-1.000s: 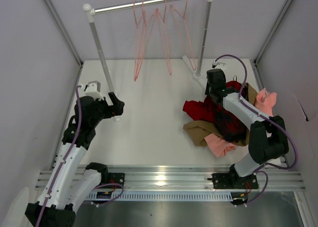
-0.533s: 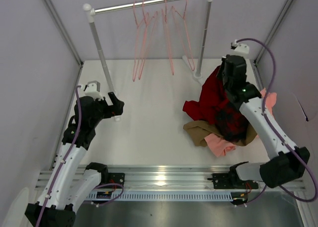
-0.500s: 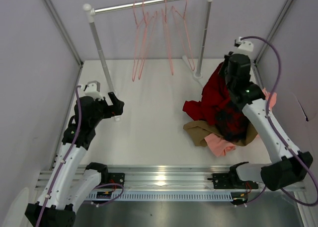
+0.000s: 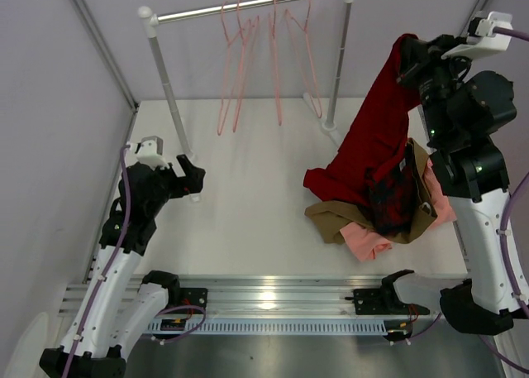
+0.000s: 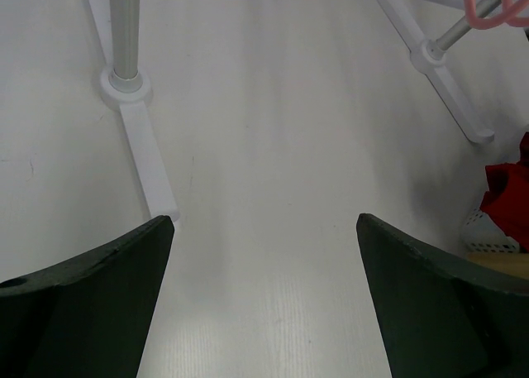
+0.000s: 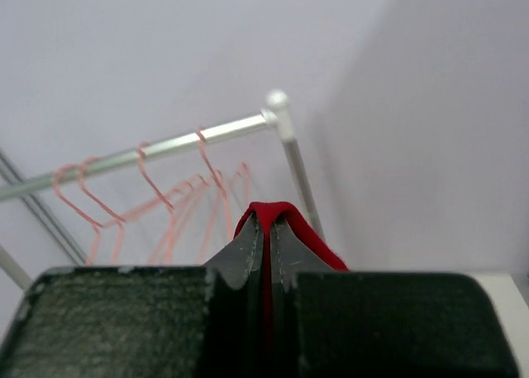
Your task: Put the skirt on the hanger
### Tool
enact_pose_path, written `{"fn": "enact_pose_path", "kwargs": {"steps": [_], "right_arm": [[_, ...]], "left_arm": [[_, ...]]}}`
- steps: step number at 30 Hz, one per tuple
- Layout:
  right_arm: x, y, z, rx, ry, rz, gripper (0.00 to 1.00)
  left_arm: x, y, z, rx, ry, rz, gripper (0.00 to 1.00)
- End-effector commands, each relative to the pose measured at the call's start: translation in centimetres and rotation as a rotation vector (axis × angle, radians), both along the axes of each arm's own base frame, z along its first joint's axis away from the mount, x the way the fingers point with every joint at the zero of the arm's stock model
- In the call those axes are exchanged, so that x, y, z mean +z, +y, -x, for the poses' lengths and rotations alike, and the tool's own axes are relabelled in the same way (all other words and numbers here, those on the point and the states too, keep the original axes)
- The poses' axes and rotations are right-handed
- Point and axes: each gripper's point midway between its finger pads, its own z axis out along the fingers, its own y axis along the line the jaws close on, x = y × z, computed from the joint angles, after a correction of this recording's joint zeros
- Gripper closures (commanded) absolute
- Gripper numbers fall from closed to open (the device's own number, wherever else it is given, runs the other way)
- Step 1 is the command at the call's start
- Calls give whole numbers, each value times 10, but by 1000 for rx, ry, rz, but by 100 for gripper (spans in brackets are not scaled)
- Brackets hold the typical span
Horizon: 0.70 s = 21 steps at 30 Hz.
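The deep-red skirt point(image 4: 372, 142) hangs stretched from my right gripper point(image 4: 402, 49), which is raised high at the right and shut on its top edge; its lower end still lies on the clothes pile. A fold of red skirt point(image 6: 281, 215) shows pinched between the right gripper point(image 6: 266, 222) tips. Several salmon-pink wire hangers point(image 4: 273, 51) hang on the rail point(image 4: 248, 4), left of the lifted skirt; the hangers point(image 6: 173, 200) also show beyond the right fingers. My left gripper point(image 4: 194, 175) stands open and empty by the rack's left post, well above the table point(image 5: 264, 229).
A pile of a red-and-black plaid garment point(image 4: 395, 198), a tan garment point(image 4: 331, 219) and a salmon-pink garment point(image 4: 368, 241) lies at the right. The rack's left post point(image 4: 169, 97), right post point(image 4: 339, 64) and white feet point(image 5: 145, 159) stand on the table.
The right arm has risen steeply, drawing the skirt up out of the pile into a long hanging strip. The left arm has barely moved.
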Motion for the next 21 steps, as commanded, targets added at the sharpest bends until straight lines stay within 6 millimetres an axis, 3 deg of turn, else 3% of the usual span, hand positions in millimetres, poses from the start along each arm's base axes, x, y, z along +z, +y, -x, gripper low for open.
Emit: {"fn": "enact_pose_path", "kwargs": {"steps": [1,3,4,7,8,9,10,11,13,15,17,18,19,20,21], "right_arm": [[86,15,42,136,-248,-8,100],[99,25,41,177,-272,-7,100],[120,23,56,193,-321,-18,100],[135,42,59,288,-353,-21,100],[153,43,76,325,-405,-23,100],[158,51,81,370,-420,-17,100],[153,61,72,404,-391,-19,100],[164,61,84,429,-421,-27,100],[159,77,90,515,-411,-15,100],[140,93,85,590,-348,-17,100],[127,104,103,680,-320,-2,100],[100,116,90,707,-245,8,100],[90,121,95,736,-225,6,100],[87,117,112,753,-235,8,100],[57,126,100,764,-162,16,100]], "left_arm": [[7,-2,0,-7,-34,19,1],[9,-1,2,-6,-43,22,1],[8,-1,2,-6,-41,23,1],[11,-1,3,-6,-51,26,1],[10,-1,3,-3,-48,25,1],[10,-1,4,-2,-50,27,1],[12,0,4,-1,-54,27,1],[10,0,4,1,-50,26,1],[11,0,4,4,-54,27,1],[11,1,5,4,-54,27,1],[11,1,4,5,-54,26,1],[10,1,4,9,-51,26,1],[10,1,4,7,-48,24,1],[10,1,3,8,-48,26,1],[9,0,2,6,-45,26,1]]}}
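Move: The red skirt is already pinched in my right hand. The clear middle of the table that I seem to be swinging it towards lies about 28 cm to my right hand's left, 3 cm back and some 56 cm below. The nearest hanger hangs around 14 cm ahead, 13 cm left and 8 cm down. The rest of the clothes pile is roughly 6 cm back, 4 cm right and 50 cm below. From my left hand, that clear spot is about 19 cm right, 3 cm ahead and 23 cm below. Keeping the skirt's edge pinched, I swing my right hand about 11 cm left and 7 cm back, turning it counter-clockwise some 35 degrees, past the near side of the hangers. On the way I first lift it roughly 14 cm, tipping the fingers further up, then start bringing it down again by about 6 cm. ##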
